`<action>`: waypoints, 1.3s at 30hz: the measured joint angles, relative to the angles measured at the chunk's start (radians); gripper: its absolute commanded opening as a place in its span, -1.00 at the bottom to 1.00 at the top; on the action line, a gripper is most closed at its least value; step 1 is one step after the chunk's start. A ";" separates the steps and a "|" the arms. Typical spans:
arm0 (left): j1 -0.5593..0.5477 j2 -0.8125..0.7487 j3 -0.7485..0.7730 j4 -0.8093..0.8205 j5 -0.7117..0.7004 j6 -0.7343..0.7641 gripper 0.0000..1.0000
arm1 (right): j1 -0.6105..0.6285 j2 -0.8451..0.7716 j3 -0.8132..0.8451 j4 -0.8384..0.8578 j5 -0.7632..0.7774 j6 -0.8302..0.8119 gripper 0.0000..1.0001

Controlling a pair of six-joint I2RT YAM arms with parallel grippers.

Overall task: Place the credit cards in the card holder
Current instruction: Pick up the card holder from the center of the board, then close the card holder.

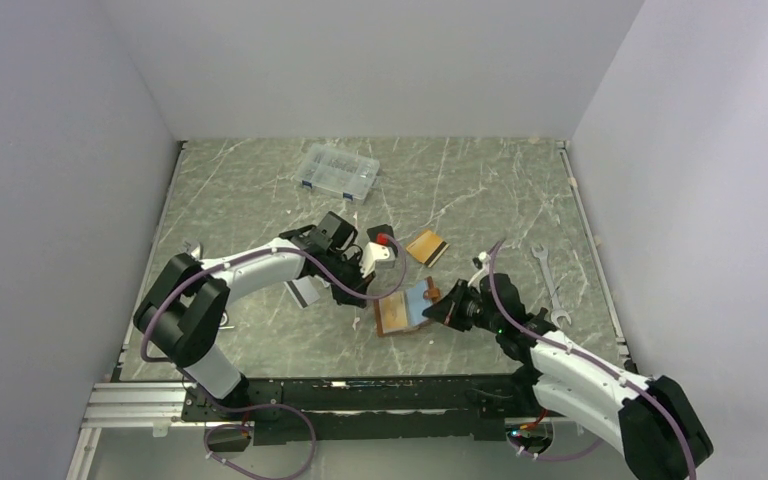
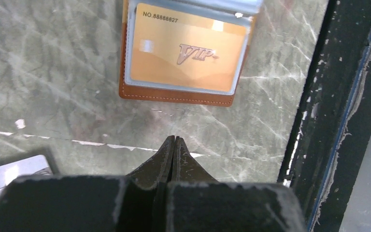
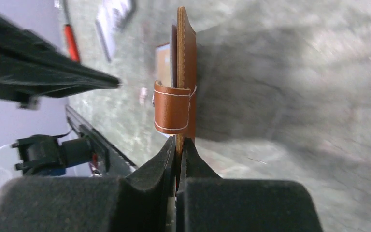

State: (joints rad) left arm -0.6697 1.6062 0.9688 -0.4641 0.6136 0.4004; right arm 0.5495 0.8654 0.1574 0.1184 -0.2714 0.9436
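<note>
The brown leather card holder [image 1: 400, 312] lies open near the table's front middle, and an orange card [image 2: 188, 53] sits in its clear sleeve. My right gripper [image 3: 178, 143] is shut on the holder's [image 3: 186, 72] right edge, just below the snap strap [image 3: 174, 111]. My left gripper [image 2: 174, 140] is shut with nothing in it, hovering a little short of the holder's [image 2: 174, 94] near edge. Another orange card [image 1: 427, 247] with a dark stripe lies on the table behind the holder. A silver-grey card [image 1: 305, 292] lies left of my left gripper [image 1: 362, 290].
A clear compartment box [image 1: 338, 172] stands at the back. A small black rectangle [image 1: 380, 232] lies behind the holder. A wrench lies at the right. The black front rail [image 2: 328, 121] runs close to the left gripper.
</note>
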 measured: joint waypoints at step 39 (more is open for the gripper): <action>0.179 -0.227 -0.021 0.177 0.522 -0.198 -1.00 | 0.041 -0.003 0.200 0.196 -0.233 0.024 -1.00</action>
State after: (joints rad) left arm -0.4911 1.3788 0.9482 -0.2871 1.1355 0.2028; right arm 0.5907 0.8623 0.3576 0.3149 -0.5041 0.9680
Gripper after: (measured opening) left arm 0.006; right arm 0.033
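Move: About 6 cm to the left of the right hand, roughly 1 cm ahead and 2 cm lower, is the middle of the open card holder, whose clasp-side edge those fingers already grip. A gold card lies some 15 cm ahead and 1 cm left of that hand, a black card 17 cm ahead and 11 cm left, both about 4 cm below. From the left hand, the holder's middle is about 9 cm right, 2 cm back and 4 cm down. Keeping its pinch on the clasp-side edge, the right hand lifts the card holder fast by about 16 cm, then drifts left and sinks some 3 cm while its fingers tilt up and turn a little counter-clockwise. The left hand, fingers shut, loops forward 6 cm and back while rising 13 cm, its fingertips tipping about 30 degrees towards level, to come close beside the holder's free half; contact there can't be seen. ##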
